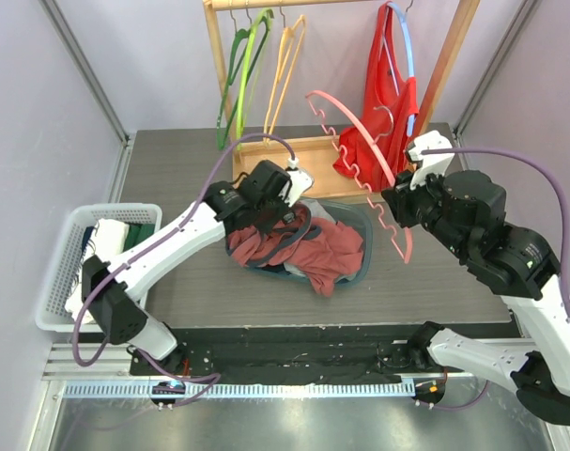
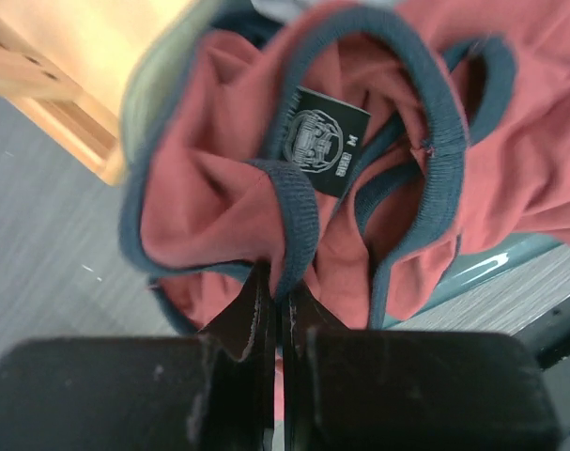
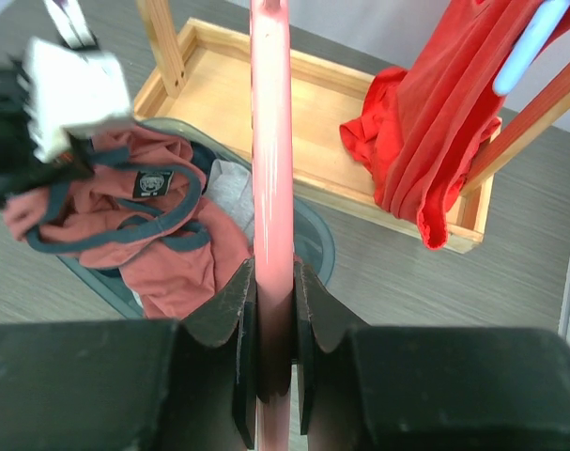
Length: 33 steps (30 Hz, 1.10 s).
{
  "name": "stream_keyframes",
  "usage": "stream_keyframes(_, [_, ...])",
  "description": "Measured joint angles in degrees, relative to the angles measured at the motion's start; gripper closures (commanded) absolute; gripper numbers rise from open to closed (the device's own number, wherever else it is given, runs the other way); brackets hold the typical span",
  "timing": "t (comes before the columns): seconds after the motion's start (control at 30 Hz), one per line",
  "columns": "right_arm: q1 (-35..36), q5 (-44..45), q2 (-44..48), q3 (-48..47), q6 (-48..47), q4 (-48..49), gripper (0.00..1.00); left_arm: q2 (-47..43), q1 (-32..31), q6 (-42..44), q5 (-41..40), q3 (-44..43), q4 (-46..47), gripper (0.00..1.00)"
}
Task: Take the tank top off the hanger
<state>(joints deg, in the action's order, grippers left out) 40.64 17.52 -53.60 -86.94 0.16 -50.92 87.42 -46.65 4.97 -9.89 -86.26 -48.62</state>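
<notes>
The tank top point(image 1: 315, 252), brick red with dark blue trim, lies bunched in and over a teal bin point(image 1: 364, 256). My left gripper point(image 1: 283, 214) is shut on a trimmed strap of the tank top point(image 2: 219, 169), its jaws point(image 2: 283, 291) pinching the blue edge. To the right, my right gripper point(image 1: 397, 202) is shut on the bar of a pink hanger point(image 1: 360, 150), held above the table beside the bin. In the right wrist view the hanger point(image 3: 270, 141) runs straight up from the jaws point(image 3: 275, 282) and is bare.
A wooden rack with a tray base point(image 1: 303, 155) stands at the back. On it hang green point(image 1: 239, 75) and yellow point(image 1: 285, 66) hangers and a red garment point(image 1: 388, 103) on a blue hanger. A white basket point(image 1: 69, 254) of clothes sits at the left edge.
</notes>
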Motion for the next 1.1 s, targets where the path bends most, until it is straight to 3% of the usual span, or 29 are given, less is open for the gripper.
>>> stream_keyframes(0.5, [0.0,0.3,-4.0,-3.7,0.1,-0.2,0.99,5.3,1.0,2.2,-3.0,15.5,5.2,1.0])
stream_keyframes(0.63, [0.0,0.4,-4.1,-3.7,-0.3,-0.2,0.99,6.9,1.0,2.8,-3.5,17.0,8.1,0.9])
stream_keyframes(0.73, [0.0,0.4,-4.2,-3.7,-0.7,-0.2,0.99,8.6,1.0,3.0,-3.5,17.5,9.3,0.8])
stream_keyframes(0.77, [0.0,0.4,-4.2,-3.7,-0.9,-0.2,0.99,9.1,1.0,3.1,-3.3,17.6,9.4,0.43])
stream_keyframes(0.93, [0.0,0.4,-5.5,-4.6,-1.6,-0.8,0.99,9.7,1.0,2.6,-1.3,18.3,8.8,0.14])
stream_keyframes(0.97, [0.0,0.4,-5.8,-4.8,-1.6,-0.9,0.99,9.7,1.0,2.6,-0.9,18.3,8.8,0.0])
stream_keyframes(1.1, [0.0,0.4,-7.1,-5.8,-1.9,-1.5,0.99,8.2,1.5,0.9,1.3,20.4,9.3,0.0])
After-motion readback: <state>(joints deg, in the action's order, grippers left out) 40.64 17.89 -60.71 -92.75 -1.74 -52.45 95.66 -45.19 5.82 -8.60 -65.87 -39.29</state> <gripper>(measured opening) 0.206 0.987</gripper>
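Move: The teal bin's middle, where the left hand is taking the salmon tank top's held edge, lies some 18 cm below that hand, about 7 cm to its right and 3 cm back. The wooden rack tray is roughly 15 cm ahead and 14 cm right of the same hand, also well below. From the right hand, still gripping the pink hanger, the bin is about 20 cm left, 3 cm ahead and 36 cm below. The left hand lowers the tank top's held edge some 15 cm into the teal bin, then opens wide. ##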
